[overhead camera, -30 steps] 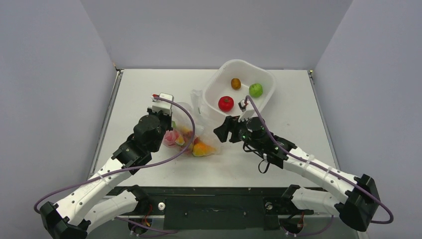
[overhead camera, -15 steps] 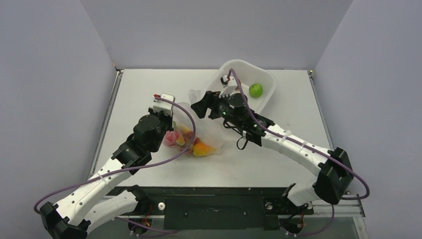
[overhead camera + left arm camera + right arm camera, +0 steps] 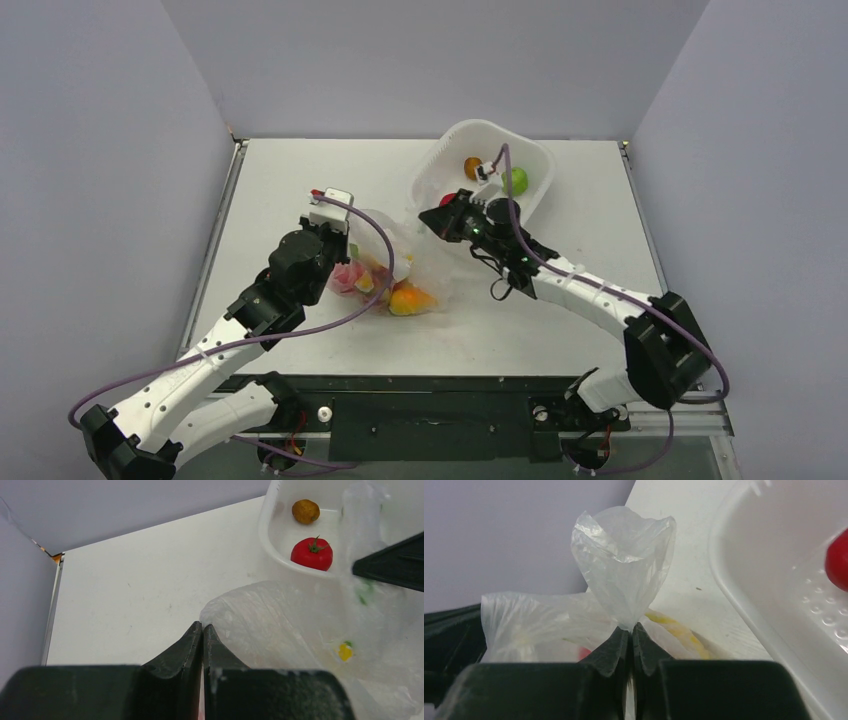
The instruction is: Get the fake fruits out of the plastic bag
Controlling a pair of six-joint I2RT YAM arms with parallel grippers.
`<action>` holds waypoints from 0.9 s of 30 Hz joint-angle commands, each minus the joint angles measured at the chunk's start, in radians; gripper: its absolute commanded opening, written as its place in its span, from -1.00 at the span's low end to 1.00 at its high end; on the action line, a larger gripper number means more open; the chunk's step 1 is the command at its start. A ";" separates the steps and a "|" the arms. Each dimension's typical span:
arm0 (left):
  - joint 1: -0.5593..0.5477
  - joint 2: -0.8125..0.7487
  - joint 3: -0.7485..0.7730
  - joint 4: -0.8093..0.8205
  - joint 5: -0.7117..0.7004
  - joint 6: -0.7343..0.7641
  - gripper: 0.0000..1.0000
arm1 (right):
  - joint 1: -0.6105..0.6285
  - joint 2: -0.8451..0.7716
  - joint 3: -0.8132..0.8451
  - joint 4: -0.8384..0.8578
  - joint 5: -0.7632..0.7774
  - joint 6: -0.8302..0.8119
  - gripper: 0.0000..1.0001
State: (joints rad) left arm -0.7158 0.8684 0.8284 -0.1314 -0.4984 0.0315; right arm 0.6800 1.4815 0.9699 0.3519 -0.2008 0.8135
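The plastic bag (image 3: pixel 405 252) lies mid-table, thin and translucent. Inside it show an orange-yellow mango-like fruit (image 3: pixel 410 298) and a reddish grape bunch (image 3: pixel 347 275). My left gripper (image 3: pixel 343 252) is shut on the bag's left edge; in the left wrist view the closed tips (image 3: pixel 202 628) meet the film (image 3: pixel 280 625). My right gripper (image 3: pixel 432 214) is shut on the bag's far right corner; a tuft of film (image 3: pixel 624 565) stands above its closed tips (image 3: pixel 630 626). A red round fruit (image 3: pixel 312 554) lies in the white tub and is mostly hidden by my right gripper in the top view.
The white rigid tub (image 3: pixel 535 160) stands at the back right, tilted, right behind my right gripper. It also holds a green apple (image 3: pixel 515 180) and a small brown fruit (image 3: pixel 472 166). Grey walls enclose the table on three sides.
My right gripper swung from in front of the tub left to the bag's far corner, shut on it, and has drawn back slightly right. The left arm has not moved.
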 commanded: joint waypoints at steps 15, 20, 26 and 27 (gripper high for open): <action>0.011 -0.005 0.089 -0.052 -0.035 -0.010 -0.21 | -0.046 -0.395 -0.407 0.318 -0.281 -0.056 -1.00; 0.013 -0.050 0.243 -0.338 0.057 -0.309 0.30 | -0.045 -0.426 -0.402 0.251 -0.271 -0.099 -1.00; 0.011 -0.137 0.292 -0.490 0.471 -0.504 0.37 | -0.045 -0.413 -0.415 0.275 -0.295 -0.114 -1.00; 0.010 -0.135 0.292 -0.494 0.589 -0.496 0.35 | -0.045 -0.401 -0.412 0.285 -0.306 -0.110 -1.00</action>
State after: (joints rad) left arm -0.7067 0.7589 1.0809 -0.5198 -0.2909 -0.3355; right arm 0.6308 1.0733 0.5346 0.5819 -0.4717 0.7345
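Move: The fruit pile inside the plastic bag lies roughly 20 cm below the left hand, about 6 cm to its right and nearly level with it fore and aft. From the right hand the pile is some 10 cm left, 4 cm back and 17 cm down; the orange fruit is about 9 cm back and 4 cm left, the tomato 19 cm ahead and 7 cm right. Both hands already pinch bag film. The bag's gathered film, still pinched in the shut right fingers, is drawn back about 10 cm and right 5 cm, away from the tub, as the wrist turns a little counter-clockwise; then the right hand holds there. The left stays nearly put, then opens wide, lets go of its film and withdraws up and back about 6 cm each, its left side rolling down some 20 degrees. ##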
